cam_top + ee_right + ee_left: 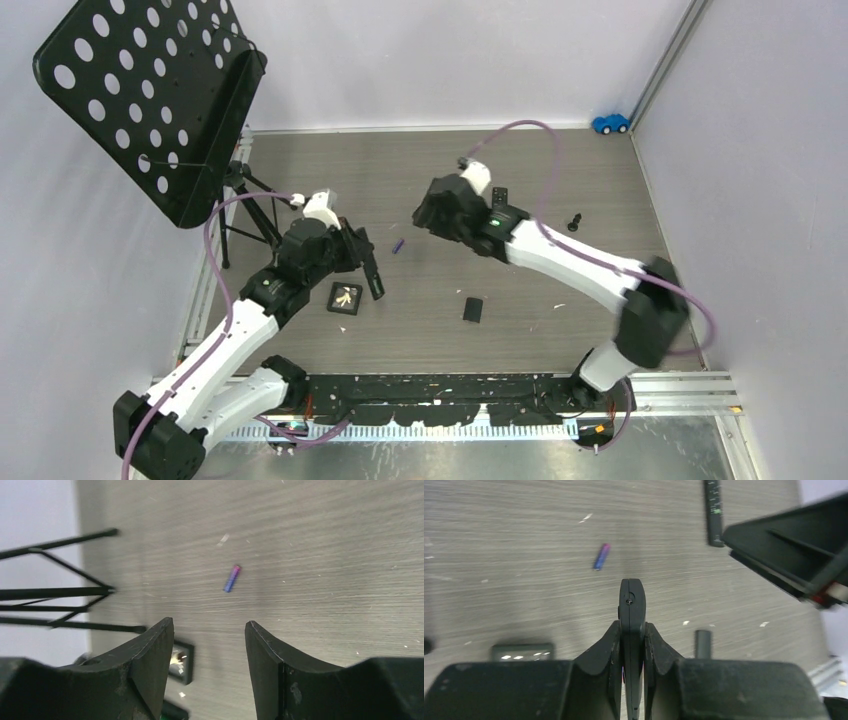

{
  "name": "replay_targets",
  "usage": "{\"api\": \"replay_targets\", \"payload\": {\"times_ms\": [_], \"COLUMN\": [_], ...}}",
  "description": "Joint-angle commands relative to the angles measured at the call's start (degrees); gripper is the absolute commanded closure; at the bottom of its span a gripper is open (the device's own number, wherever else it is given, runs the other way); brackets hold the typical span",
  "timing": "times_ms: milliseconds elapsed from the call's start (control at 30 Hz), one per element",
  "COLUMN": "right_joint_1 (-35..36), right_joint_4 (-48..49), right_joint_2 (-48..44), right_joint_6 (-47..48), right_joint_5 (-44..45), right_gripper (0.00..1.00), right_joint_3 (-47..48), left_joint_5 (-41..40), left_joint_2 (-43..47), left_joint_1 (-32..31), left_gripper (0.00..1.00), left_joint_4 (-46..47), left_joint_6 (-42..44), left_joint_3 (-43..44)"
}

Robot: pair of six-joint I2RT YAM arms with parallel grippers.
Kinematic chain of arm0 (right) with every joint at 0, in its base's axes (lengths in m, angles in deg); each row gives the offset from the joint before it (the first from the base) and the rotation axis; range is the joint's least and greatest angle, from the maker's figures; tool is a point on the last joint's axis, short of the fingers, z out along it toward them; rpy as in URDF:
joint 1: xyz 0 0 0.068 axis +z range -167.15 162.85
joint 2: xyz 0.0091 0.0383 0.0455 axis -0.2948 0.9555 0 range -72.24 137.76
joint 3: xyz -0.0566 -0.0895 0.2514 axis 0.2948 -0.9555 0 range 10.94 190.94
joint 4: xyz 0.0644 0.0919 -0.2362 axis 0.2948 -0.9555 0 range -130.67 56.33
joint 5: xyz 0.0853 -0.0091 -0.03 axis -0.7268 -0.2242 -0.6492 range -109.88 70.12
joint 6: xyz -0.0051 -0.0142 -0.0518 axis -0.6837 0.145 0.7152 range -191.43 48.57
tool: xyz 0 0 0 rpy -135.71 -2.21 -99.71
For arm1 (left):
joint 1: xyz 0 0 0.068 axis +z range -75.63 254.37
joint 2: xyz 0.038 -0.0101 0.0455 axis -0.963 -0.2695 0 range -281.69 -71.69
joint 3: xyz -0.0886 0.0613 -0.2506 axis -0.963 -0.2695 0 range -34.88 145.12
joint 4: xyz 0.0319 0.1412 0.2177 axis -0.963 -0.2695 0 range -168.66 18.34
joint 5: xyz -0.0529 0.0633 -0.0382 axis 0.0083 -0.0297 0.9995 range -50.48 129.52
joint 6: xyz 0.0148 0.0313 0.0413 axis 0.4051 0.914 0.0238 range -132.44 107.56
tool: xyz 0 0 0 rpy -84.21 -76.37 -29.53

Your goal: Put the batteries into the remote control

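My left gripper [632, 630] is shut on a black remote control [632, 605], held edge-on and sticking out past the fingertips. The top view shows this remote [372, 270] slanting down beside the left gripper [352, 250]. One blue battery with a pink end [601, 556] lies loose on the table [560, 260] ahead of it. My right gripper [210, 625] hangs open and empty above the table, and the same battery [231, 578] lies a little beyond its tips. From above, that battery [397, 245] sits between the two grippers, with the right gripper [428, 215] just right of it.
A small black square tray [346, 298] with pale bits stands near the left arm. A black cover plate [472, 309] lies mid-table. A second black remote [714, 510] lies by the right arm. A music stand [150, 100] fills the back left, and a blue toy car [610, 123] the far corner.
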Motion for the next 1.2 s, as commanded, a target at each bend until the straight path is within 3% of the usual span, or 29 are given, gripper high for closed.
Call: {"api": "replay_targets", "payload": {"times_ms": [0, 133, 267, 567, 933, 1167], "right_joint_1": [0.0, 0.26, 1.27, 2.89, 4.71, 4.6], "right_joint_4": [-6.48, -9.52, -12.04, -16.5, -24.59, -25.08], "right_joint_2": [16.18, 27.68, 34.36, 43.74, 49.34, 51.26], "right_joint_6": [-0.19, -1.72, -2.11, -1.46, -3.09, -2.84], "right_joint_5": [-0.42, -1.46, 0.93, 2.69, 9.07, 8.54], "right_gripper": [0.42, 0.51, 0.52, 0.52, 0.61, 0.86], "right_joint_3": [11.01, 20.63, 26.95, 35.76, 42.56, 44.32], "left_joint_5": [-9.38, -11.26, -11.74, -13.08, -14.74, -14.19], "left_joint_2": [2.39, 3.44, 4.02, 5.91, 8.28, 8.43], "left_joint_1": [0.23, 0.23, 0.23, 0.23, 0.23, 0.23], "left_gripper": [1.0, 1.0, 1.0, 1.0, 1.0, 1.0], "left_joint_4": [-8.18, -9.83, -10.0, -10.32, -11.36, -11.72], "left_joint_6": [6.9, 7.92, 8.03, 7.95, 8.21, 8.56], "left_joint_3": [2.1, 1.86, 1.19, 0.34, 0.55, 1.17]}}
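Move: The last battery lies about 8 cm left, 5 cm ahead of and 20 cm below the right gripper. The remote in the left gripper stands some 14 cm left of the right gripper, 5 cm back, at about its height. Of the battery, the small tray is 12 cm to the left and 13 cm back, the black cover 17 cm right and 15 cm back. From the left gripper the battery is 10 cm ahead, 6 cm right. Drop the right gripper fast, about 19 cm down and 8 cm left with some forward reach, to the battery on the table, tipping the fingers steeper and rolling the wrist some 30 degrees in all. Narrow the open fingers on the way and bring them in to either side of the battery at the end. Meanwhile draw the left gripper about 6 cm left, clear of the battery, keeping its hold on the remote. ##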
